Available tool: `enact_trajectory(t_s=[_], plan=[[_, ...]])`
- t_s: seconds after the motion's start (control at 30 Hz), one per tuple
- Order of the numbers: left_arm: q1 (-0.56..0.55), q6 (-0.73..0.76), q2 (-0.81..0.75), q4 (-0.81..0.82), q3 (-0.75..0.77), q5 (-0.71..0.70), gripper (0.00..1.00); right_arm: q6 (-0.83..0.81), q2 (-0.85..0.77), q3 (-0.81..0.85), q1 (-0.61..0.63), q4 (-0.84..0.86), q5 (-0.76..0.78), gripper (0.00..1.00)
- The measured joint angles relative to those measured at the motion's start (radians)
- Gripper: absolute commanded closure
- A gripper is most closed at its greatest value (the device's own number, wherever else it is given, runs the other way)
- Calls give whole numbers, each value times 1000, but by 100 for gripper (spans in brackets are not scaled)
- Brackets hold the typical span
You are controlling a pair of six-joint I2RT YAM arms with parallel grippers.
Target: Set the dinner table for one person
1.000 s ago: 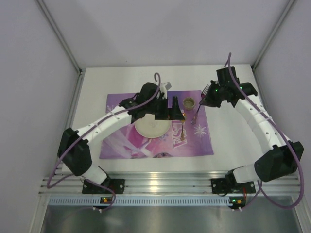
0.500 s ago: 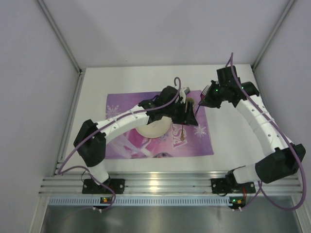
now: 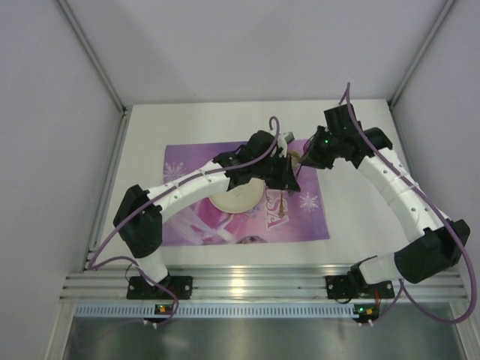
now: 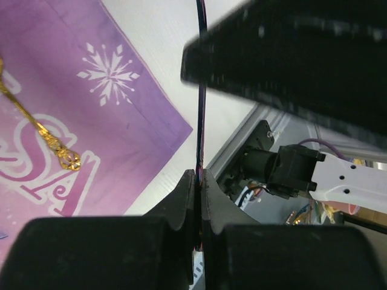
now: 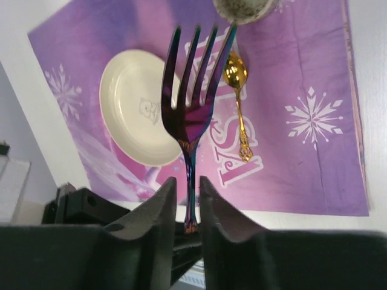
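An iridescent purple fork [image 5: 188,115] stands tines-up between the two grippers, above the purple placemat [image 3: 187,217] on the white dinner table [image 3: 360,217]. My left gripper [image 4: 198,175] is shut on the fork, which shows edge-on as a thin dark line [image 4: 200,90]. My right gripper [image 5: 187,181] has its fingers on either side of the handle, with a narrow gap on each side. In the top view the left gripper [image 3: 289,171] and right gripper [image 3: 306,159] meet near the placemat's far right corner.
On the placemat lie a cream plate [image 3: 232,201], a gold spoon [image 3: 279,204] to its right and a small cup [image 3: 294,157] behind the grippers. The ribbed aluminium rail [image 3: 240,285] runs along the near edge. Grey walls close in the sides and back.
My left arm swung right from the plate to the fork and its jaws closed on it. The right gripper moved slightly left and its fingers loosened from the handle.
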Motion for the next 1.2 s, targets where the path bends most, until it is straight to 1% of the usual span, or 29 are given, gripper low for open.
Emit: enact_trajectory(t_s=[0.03,0.07,0.1,0.17,0.27,0.3,0.33,0.43,0.57,0.73,0.8,0.97,1.17,1.2], plan=[[0,5,-3,-10,0,-11,100,5,3,0,4,0,-8,58],[4,13,-9,-17,-3,-27,100,5,8,5,13,-5,-22,35],[7,21,-15,-23,-12,-33,100,3,17,20,22,-16,-30,19],[34,32,-49,-28,-68,-28,100,-16,39,72,35,-34,-36,7],[115,42,-148,-35,-221,-8,100,-57,82,195,32,-74,-30,4],[193,44,-191,-49,-278,3,100,-68,90,227,27,-82,-26,4],[246,49,-224,-57,-321,8,100,-80,93,255,21,-87,-23,4],[437,82,-325,-101,-420,39,100,-108,88,295,-8,-103,-23,4],[640,182,-355,-205,-433,108,100,-134,81,282,-48,-124,-29,5],[862,286,-299,-283,-470,251,100,-142,51,156,-58,-126,-56,7],[909,311,-259,-305,-488,293,100,-142,43,112,-58,-129,-68,7],[922,329,-217,-332,-525,363,100,-154,24,70,-59,-129,-81,7],[930,334,-176,-339,-550,359,100,-173,-11,53,-60,-129,-90,7],[932,336,-166,-344,-554,350,98,-176,-15,47,-61,-129,-91,7]])
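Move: Both hands still hold the fork. Its destination, the bare mat strip left of the plate, lies about 31 cm left of the left hand, 7 cm ahead and 20 cm below; from the right hand, some 37 cm left, 1 cm ahead, 22 cm below. At about the same depth below the left hand, the plate's middle is 18 cm left and 8 cm ahead, the gold spoon 2 cm left and 5 cm ahead. The right fingers release the fork as the left carries it some 30 cm left, sinking beside the plate. ##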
